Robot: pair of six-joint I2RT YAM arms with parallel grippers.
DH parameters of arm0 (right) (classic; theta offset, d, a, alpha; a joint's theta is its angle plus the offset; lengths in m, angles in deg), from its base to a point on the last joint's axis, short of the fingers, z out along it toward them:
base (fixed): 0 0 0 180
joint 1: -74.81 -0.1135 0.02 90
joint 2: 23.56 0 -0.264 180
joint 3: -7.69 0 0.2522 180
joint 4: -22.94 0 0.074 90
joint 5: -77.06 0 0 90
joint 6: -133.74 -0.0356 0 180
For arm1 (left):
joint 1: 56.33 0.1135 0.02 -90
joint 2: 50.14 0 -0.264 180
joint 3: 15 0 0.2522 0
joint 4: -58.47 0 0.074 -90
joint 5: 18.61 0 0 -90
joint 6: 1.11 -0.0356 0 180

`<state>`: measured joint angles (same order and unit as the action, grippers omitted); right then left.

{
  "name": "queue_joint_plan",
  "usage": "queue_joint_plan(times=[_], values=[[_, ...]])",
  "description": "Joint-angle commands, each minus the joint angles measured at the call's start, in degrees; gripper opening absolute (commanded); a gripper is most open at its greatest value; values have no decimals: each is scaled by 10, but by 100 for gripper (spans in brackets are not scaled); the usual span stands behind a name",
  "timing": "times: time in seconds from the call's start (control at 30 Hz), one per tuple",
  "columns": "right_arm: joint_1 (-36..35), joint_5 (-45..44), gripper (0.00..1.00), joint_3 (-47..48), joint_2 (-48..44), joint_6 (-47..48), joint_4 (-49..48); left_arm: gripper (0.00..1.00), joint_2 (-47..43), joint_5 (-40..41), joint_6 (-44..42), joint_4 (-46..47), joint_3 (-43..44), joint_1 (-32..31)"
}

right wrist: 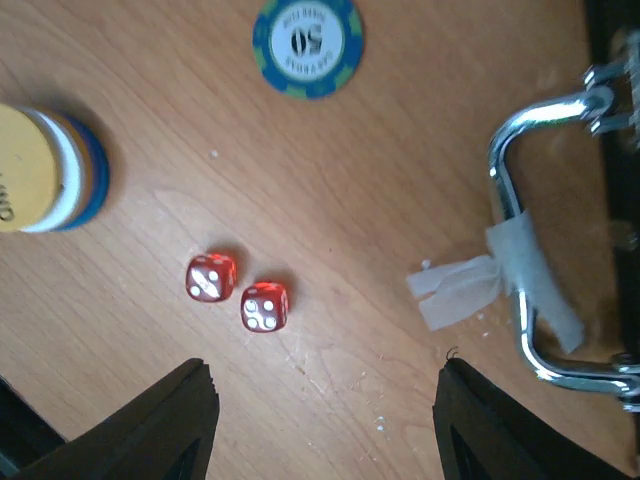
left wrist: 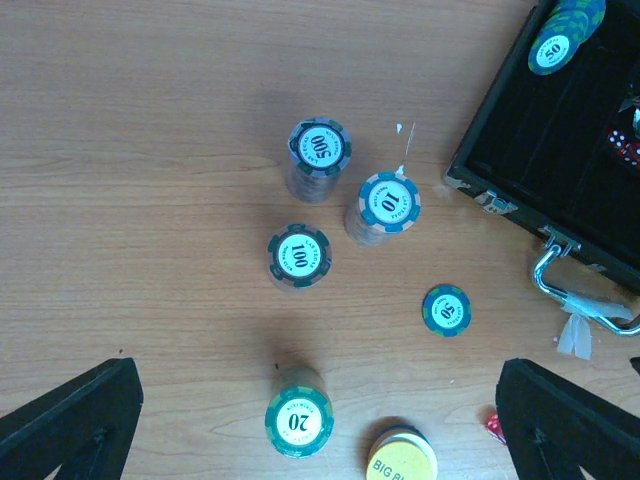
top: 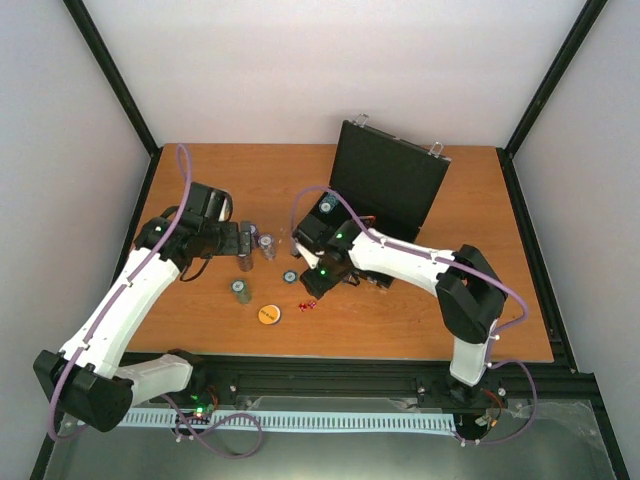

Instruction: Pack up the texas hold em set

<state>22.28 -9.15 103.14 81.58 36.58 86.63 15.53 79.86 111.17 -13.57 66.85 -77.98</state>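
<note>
The black case stands open at the back of the table, with some chips inside it. Chip stacks marked 500, 10, 100 and 20 stand on the wood, and a single 50 chip lies flat. Two red dice lie beside a yellow disc that tops a short stack. My left gripper hovers open over the 20 stack. My right gripper is open just short of the dice, with nothing between its fingers.
The case's silver handle has white tape wrapped on it and lies to the right of the dice. Black frame posts and white walls close in the table.
</note>
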Motion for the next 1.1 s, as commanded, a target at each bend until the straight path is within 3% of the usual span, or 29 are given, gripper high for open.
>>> queue_joint_plan(times=[0.0, 1.07], values=[[-9, 27, 61, -36, -15, -13, -27, 100, -11, -7, 3, 6, -1, 1], [-40, 27, 57, -51, 81, 4, -62, 100, -8, 4, 8, 3, -2, 1]])
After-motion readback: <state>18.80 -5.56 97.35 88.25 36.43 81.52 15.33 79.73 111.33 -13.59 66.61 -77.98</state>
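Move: The two loose red dice lie about 4 cm back from the right hand, 2 cm to its left and some 8 cm below. On that same low level, the 50 chip is about 4 cm ahead and 6 cm left of the hand, the big blind button roughly 6 cm back and 10 cm left, and the case handle 5 cm ahead and 4 cm right. From the idle left hand the dice lie some 8 cm back, 15 cm right and 21 cm below. The empty right hand sinks some 7 cm while drawing back about 4 cm, homing in on the two loose dice; most of the backward travel comes early, then it eases briefly before a mostly downward run. The fingers stay part-open at the same gap and keep pointing down, the tips tilting back towards the base by roughly 5 to 10 degrees, and the hand ends low beside the dice without having closed on either. ##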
